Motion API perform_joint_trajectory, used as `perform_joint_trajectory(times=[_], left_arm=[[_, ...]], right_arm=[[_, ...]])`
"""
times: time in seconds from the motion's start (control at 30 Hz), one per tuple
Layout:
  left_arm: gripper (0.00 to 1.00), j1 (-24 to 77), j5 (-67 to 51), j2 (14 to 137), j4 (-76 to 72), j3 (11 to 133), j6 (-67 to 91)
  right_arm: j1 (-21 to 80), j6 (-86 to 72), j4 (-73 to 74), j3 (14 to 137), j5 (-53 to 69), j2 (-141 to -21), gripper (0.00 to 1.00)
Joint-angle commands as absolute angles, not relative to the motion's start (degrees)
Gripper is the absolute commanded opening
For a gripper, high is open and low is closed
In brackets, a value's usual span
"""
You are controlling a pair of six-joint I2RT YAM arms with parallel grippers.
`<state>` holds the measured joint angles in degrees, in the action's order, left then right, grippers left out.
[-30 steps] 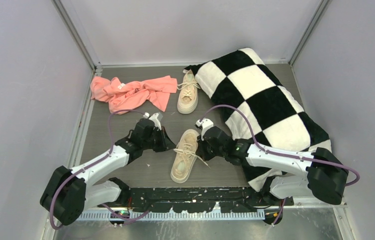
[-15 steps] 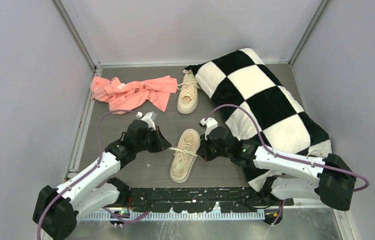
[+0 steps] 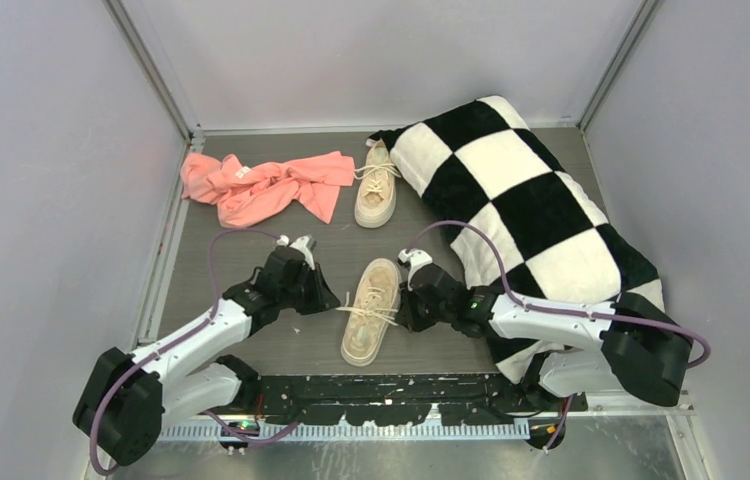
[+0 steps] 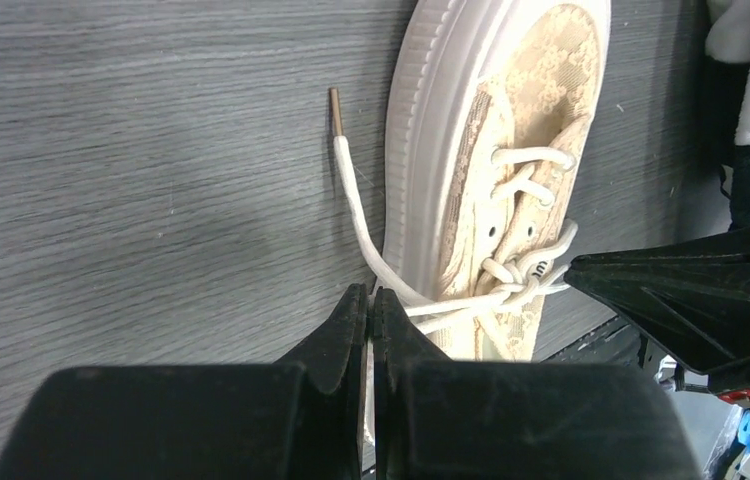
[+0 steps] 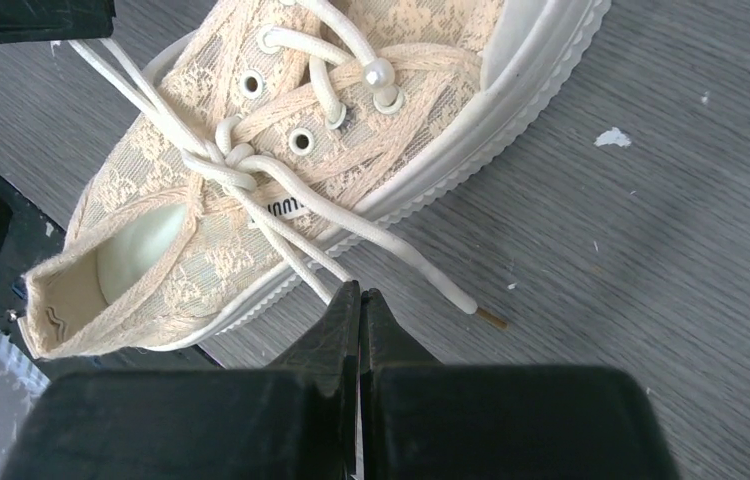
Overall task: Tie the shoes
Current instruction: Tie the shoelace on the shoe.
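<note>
The near shoe (image 3: 369, 312), beige with a thick pale sole, lies between my two grippers, toe pointing away. My left gripper (image 3: 333, 301) is at its left side, shut on a strand of the cream lace (image 4: 391, 285). That strand runs taut to the knot (image 4: 528, 270). At the shoe's right side my right gripper (image 3: 404, 309) is shut on another strand of the lace (image 5: 296, 255) coming from the knot (image 5: 234, 160). One loose lace tip (image 4: 335, 98) lies on the table left of the shoe (image 4: 511, 120), another (image 5: 491, 319) right of the shoe (image 5: 251, 215). The second shoe (image 3: 376, 186) stands at the back.
A pink cloth (image 3: 263, 186) lies at the back left. A large black-and-white checkered pillow (image 3: 531, 205) fills the right side, close behind my right arm. White walls enclose the grey table (image 3: 281, 345) on three sides.
Both grippers have shifted slightly toward the near edge, still shut. The lace that hung slack to the right of the near shoe is still loose there.
</note>
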<state>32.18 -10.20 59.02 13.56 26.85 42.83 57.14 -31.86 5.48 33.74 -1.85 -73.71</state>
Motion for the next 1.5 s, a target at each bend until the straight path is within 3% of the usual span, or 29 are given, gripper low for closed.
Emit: perform_joint_trajectory(times=[0.0, 0.2, 0.57, 0.87, 1.07, 1.13, 1.2, 1.47], left_arm=[[0.01, 30.9, -5.7, 56.4, 15.5, 29.6, 41.0], [0.0, 30.1, -2.6, 51.9, 19.4, 31.9, 40.5], [0.0, 28.4, -3.3, 56.6, 12.6, 23.2, 44.6], [0.0, 28.2, -1.5, 49.2, 21.6, 32.7, 41.1], [0.0, 28.2, -8.1, 53.2, 17.2, 31.4, 41.6], [0.0, 28.2, -10.7, 54.4, 14.4, 29.9, 43.0], [0.0, 28.2, -12.0, 54.9, 12.6, 29.3, 43.7], [0.0, 28.2, -13.3, 56.9, 11.5, 30.0, 43.5]], right_arm=[[56.4, -31.8, 10.4, 34.8, -4.8, -70.7, 0.01], [55.0, -31.5, 13.6, 36.1, -5.4, -66.1, 0.01], [53.6, -34.7, 9.6, 30.6, -3.4, -71.1, 0.01], [51.5, -32.9, 16.3, 36.8, -4.7, -64.3, 0.01], [51.3, -32.9, 13.8, 40.3, 0.0, -64.8, 0.01], [52.4, -32.7, 10.8, 41.8, 3.3, -65.5, 0.13], [55.2, -30.4, 7.8, 42.8, 3.2, -65.8, 0.34], [62.4, -12.6, 0.5, 44.9, -0.8, -71.9, 0.5]])
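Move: Each gripper already pinches one loop of the lace. From the left gripper the bow's knot lies about 5 cm right, 1 cm back and about level. The left free lace end is 2 cm ahead and 1 cm right; the shoe's toe is some 6 cm ahead and 8 cm right. From the right gripper the knot is about 6 cm left and 2 cm ahead, also near level, and the second shoe roughly 24 cm ahead and 4 cm left. Keep both loops pinched and bob the two grippers up some 4 cm and down again, then draw them apart at the low point, the right one going about 4 cm right and the left one 2 cm left, to tug the knot. Lift both; open the right gripper to about half, let go of its loop and swing it up and 8 cm left over the shoe. Ease the left back, its loop still held. ##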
